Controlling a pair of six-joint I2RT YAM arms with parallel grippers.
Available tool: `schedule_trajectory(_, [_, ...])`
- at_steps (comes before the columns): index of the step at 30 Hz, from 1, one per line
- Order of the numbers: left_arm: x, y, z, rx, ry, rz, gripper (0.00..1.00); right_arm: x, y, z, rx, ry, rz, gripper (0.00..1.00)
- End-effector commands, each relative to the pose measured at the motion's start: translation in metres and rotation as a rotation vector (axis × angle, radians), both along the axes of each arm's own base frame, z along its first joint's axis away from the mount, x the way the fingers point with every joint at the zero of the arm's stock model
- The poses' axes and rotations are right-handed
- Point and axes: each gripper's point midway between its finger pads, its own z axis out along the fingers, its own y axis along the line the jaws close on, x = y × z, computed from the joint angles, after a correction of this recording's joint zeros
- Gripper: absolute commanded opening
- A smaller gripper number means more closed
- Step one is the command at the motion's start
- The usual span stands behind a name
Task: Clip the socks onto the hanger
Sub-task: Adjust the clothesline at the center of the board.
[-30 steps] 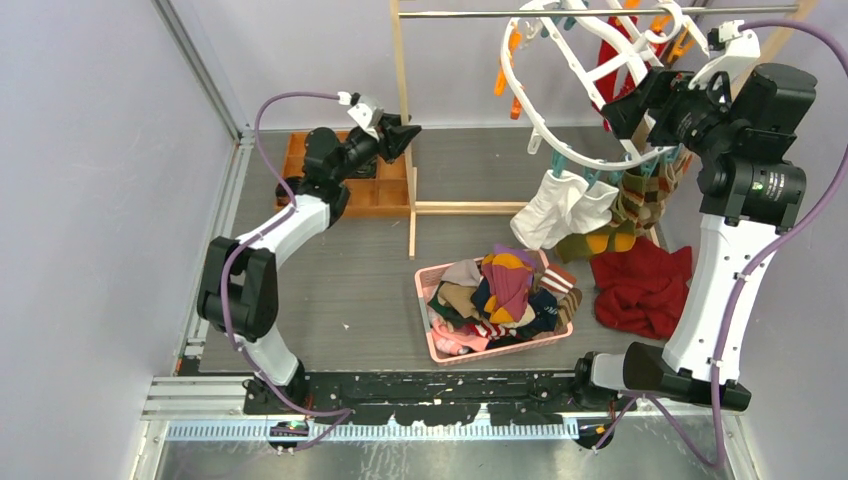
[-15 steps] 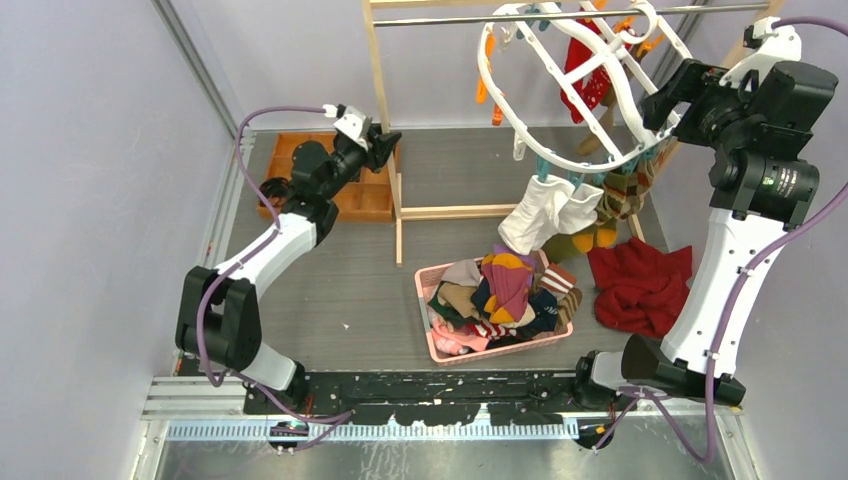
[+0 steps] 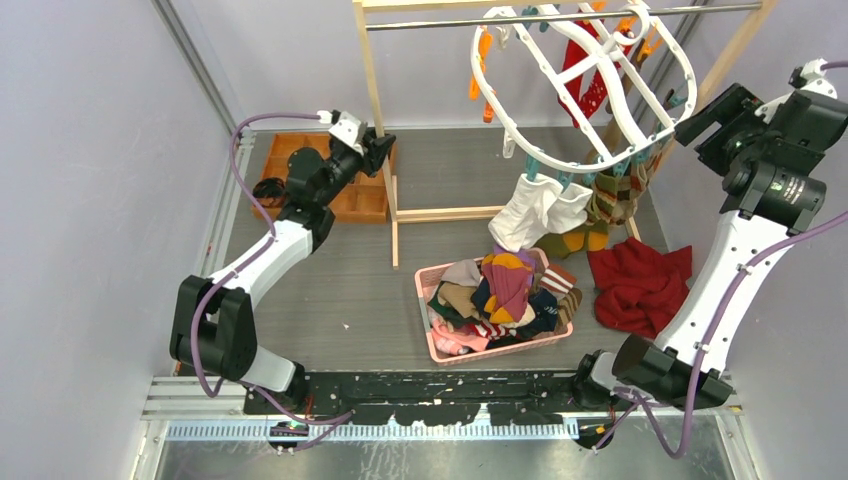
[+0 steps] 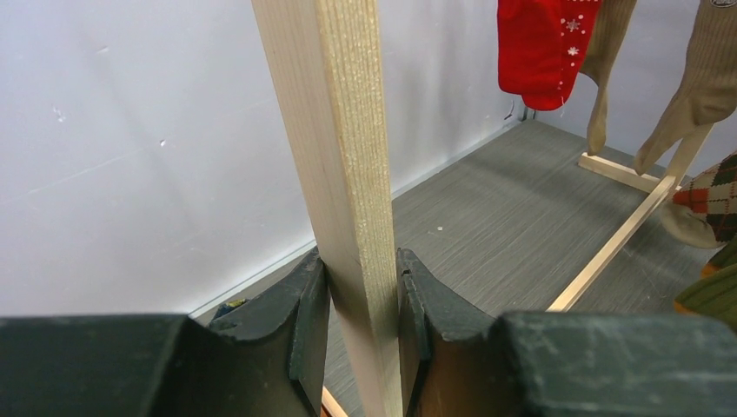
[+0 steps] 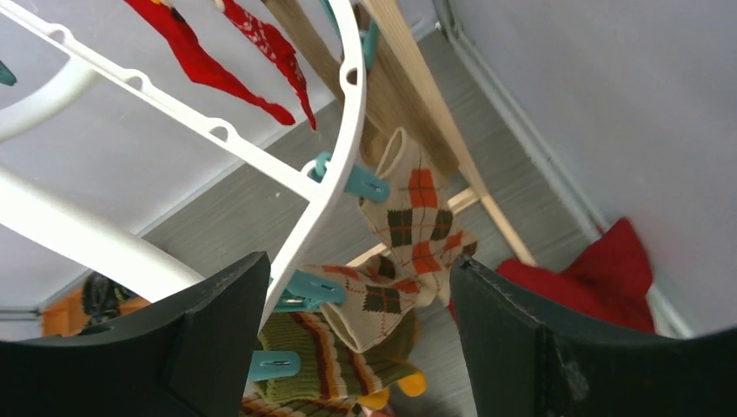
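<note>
The hanger [image 3: 482,95], a white oval ring with teal and orange pegs, hangs tilted from the rack's metal rail. Socks are clipped to its lower rim: a white one [image 3: 535,205], a striped one and an argyle one [image 3: 620,190]; red ones [image 3: 590,80] hang from its far side. More socks [image 3: 505,290] lie heaped in a pink basket. My left gripper [image 3: 378,150] is shut on the rack's wooden post [image 4: 339,130], one pad on each side of it. My right gripper [image 3: 715,120] stands open just right of the hanger. Its wrist view looks between the fingers at the hanger's rim [image 5: 348,130] and the argyle sock [image 5: 417,234] beyond; nothing is gripped.
The pink basket [image 3: 425,300] sits in the table's middle, with a crumpled red cloth [image 3: 640,285] to its right. An orange wooden tray [image 3: 360,200] lies behind my left arm. The rack's floor bar [image 3: 450,211] runs across the table, and walls close both sides.
The rack and hanger have slid left with my left gripper holding the post. My right gripper has drawn back to the right, away from the hanger's rim, its jaws a little narrower.
</note>
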Motion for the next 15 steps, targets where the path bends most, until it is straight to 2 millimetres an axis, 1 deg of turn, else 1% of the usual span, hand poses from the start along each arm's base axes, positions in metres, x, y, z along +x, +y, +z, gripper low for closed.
schedule_trajectory(1, [-0.003, 0.018, 0.016, 0.025, -0.088, 0.038, 0.00, -0.003, 0.015, 0.012, 0.134, -0.115, -0.024, 0.80])
schedule_trajectory(2, [-0.004, 0.016, 0.016, 0.025, -0.088, 0.028, 0.00, 0.000, 0.018, 0.009, 0.163, -0.127, -0.017, 0.80])
schedule_trajectory(5, [-0.006, 0.012, 0.016, 0.025, -0.092, 0.005, 0.00, 0.005, 0.028, 0.010, 0.259, -0.176, 0.006, 0.76])
schedule_trajectory(9, [-0.008, 0.008, 0.016, 0.019, -0.094, -0.021, 0.00, 0.014, 0.032, 0.003, 0.367, -0.170, 0.014, 0.71])
schedule_trajectory(11, [-0.008, 0.007, 0.017, 0.016, -0.095, -0.030, 0.00, 0.020, 0.034, -0.001, 0.408, -0.165, 0.022, 0.66])
schedule_trajectory(15, [-0.010, 0.005, 0.017, 0.014, -0.097, -0.045, 0.00, 0.029, 0.033, 0.000, 0.436, -0.164, 0.040, 0.54])
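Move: To the right hand's left, about 5 cm over, 1 cm farther out and some 3 cm lower, runs the near right rim of the white hanger. The checkered sock hangs below it, roughly 10 cm left of that hand, 4 cm back and 15 cm down, and the white socks some 24 cm left, 8 cm back and 17 cm down. From the left hand the rim lies about 46 cm to the right, 10 cm nearer the base and 8 cm higher. Closing in on the hanger's near right rim, the right hand goes about 3 cm left, first dipping nearly 3 cm, then easing up 1 cm as it edges forward. It rolls some 20 degrees, left side rising, while its wide-open fingers narrow partway around the rim; contact isn't clear. The left hand keeps its grip on the stand's wooden upright, nearly still. ##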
